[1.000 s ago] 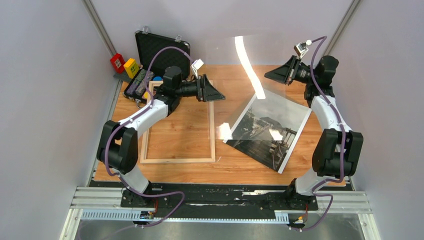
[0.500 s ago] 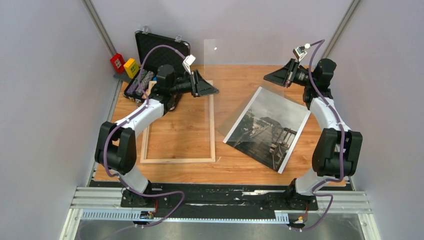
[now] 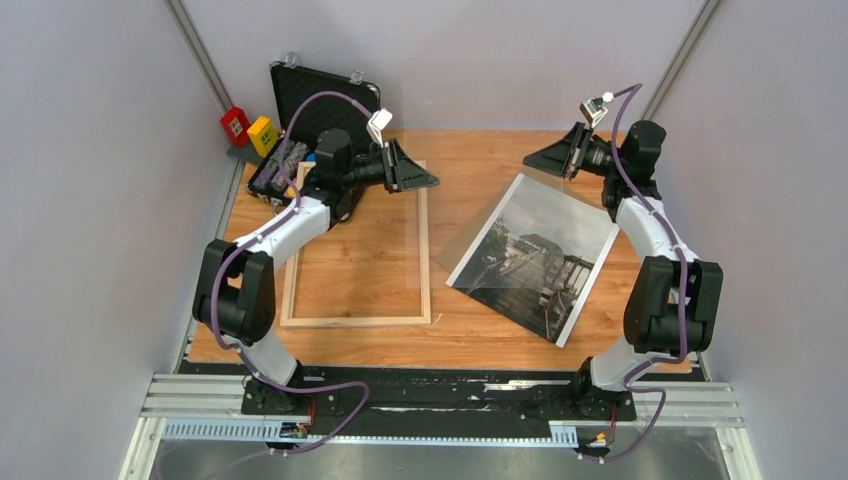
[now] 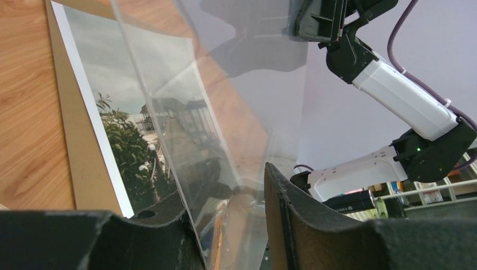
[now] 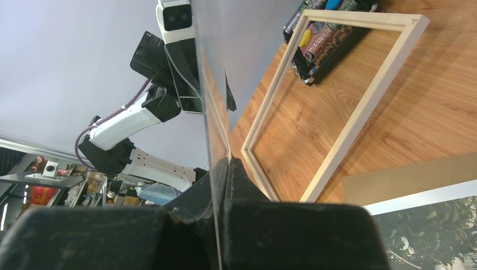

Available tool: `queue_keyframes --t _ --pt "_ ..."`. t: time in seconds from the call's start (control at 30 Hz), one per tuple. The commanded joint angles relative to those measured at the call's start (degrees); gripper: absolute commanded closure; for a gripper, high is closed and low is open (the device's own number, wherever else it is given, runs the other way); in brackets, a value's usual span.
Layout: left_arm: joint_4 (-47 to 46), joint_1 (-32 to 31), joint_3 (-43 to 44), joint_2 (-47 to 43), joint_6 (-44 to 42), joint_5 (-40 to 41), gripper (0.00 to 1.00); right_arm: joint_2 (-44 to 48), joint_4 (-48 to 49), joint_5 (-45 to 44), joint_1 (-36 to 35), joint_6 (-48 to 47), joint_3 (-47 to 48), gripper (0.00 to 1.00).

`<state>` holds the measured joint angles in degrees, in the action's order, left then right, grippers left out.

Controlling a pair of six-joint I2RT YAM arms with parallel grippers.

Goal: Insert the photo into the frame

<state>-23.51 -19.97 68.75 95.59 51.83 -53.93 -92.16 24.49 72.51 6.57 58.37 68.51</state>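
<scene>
The photo [image 3: 535, 255], a grey pier print with a white border, lies flat and skewed at the table's right on a brown backing board [image 4: 67, 140]. The pale wood frame [image 3: 424, 250] lies flat at left centre, with table wood showing through it. A clear pane [image 3: 470, 200] hangs nearly upright between my grippers, above the table. My right gripper [image 3: 528, 160] is shut on the pane's [image 5: 208, 84] edge. My left gripper [image 3: 432, 181] stands around the opposite edge: the pane [image 4: 225, 112] rests against one finger, and a gap shows to the other.
An open black case [image 3: 320, 95] stands at the back left, with small parts [image 3: 280, 165] in front of it. A red block [image 3: 235, 125] and a yellow block [image 3: 262, 133] sit by the left wall. Grey walls close in both sides.
My left gripper's jaws have narrowed around the pane's edge and it has drawn slightly left. The pane has tilted and its bright glare is gone. The right gripper sank a little.
</scene>
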Motion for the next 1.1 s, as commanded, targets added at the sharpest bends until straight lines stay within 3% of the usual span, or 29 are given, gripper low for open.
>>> queue_keyframes --t 0.0,0.17,0.23,0.27,0.37,0.7,0.83,0.9,1.07 --pt "-2.93 -0.91 2.12 0.30 0.48 -0.98 0.60 1.73 1.17 -0.26 -0.38 -0.78 0.40 1.00" --pt "-2.59 -0.95 2.16 0.20 0.41 -1.25 0.73 1.81 0.79 -0.35 -0.33 -1.15 0.46 1.00" --pt "-2.22 -0.95 1.91 -0.22 0.33 -1.26 0.86 1.72 0.67 -0.50 -0.33 -1.30 0.44 1.00" --pt "-2.01 -0.95 1.69 -0.67 0.32 -1.17 0.97 1.76 0.37 -0.71 -0.33 -1.57 0.40 1.00" --pt "-1.07 -0.86 1.00 -2.18 0.63 -1.07 1.00 1.73 -0.88 -1.42 -0.33 -2.57 -0.01 0.95" --pt "1.96 2.93 -0.73 -6.47 6.07 -3.06 1.00 1.71 -11.58 -4.60 -1.04 -11.58 -1.00 0.14" --pt "5.84 6.22 -0.33 -6.19 5.83 -6.63 1.00 2.67 -13.78 -6.49 -1.29 -15.18 -2.60 0.06" --pt "12.15 8.42 1.14 -6.32 3.45 -8.97 1.00 3.26 -14.30 -7.69 -1.30 -16.58 -3.73 0.06" --pt "47.28 14.39 9.24 -8.72 -21.58 -9.59 1.00 5.02 -16.65 -13.75 -2.46 -20.94 -6.05 0.06"
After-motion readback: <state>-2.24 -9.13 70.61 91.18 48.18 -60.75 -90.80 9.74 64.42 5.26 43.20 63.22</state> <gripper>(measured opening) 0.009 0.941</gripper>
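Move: The clear sheet, still pinched in the right hand, already passes between the left hand's half-open fingers; its middle lies roughly 10 cm to the left hand's right, about level with it. From the left hand the wooden frame's middle is some 15 cm left and 27 cm down, and the photo's 24 cm right, 4 back. From the right hand the sheet's middle is about 9 cm left and 4 back, and the photo's roughly 4 cm right, 6 back and 30 below. The left hand, nearly still, closes fully and pinches the clear sheet near its left edge; as it shuts, the right hand opens wide to let the sheet go and sinks about 6 cm towards the photo, its fingers tipping slightly down. The left hand then lifts some 2 cm and sweeps about 7 cm left over the frame, sinking again and rolling some 10 degrees as it draws the sheet along. ##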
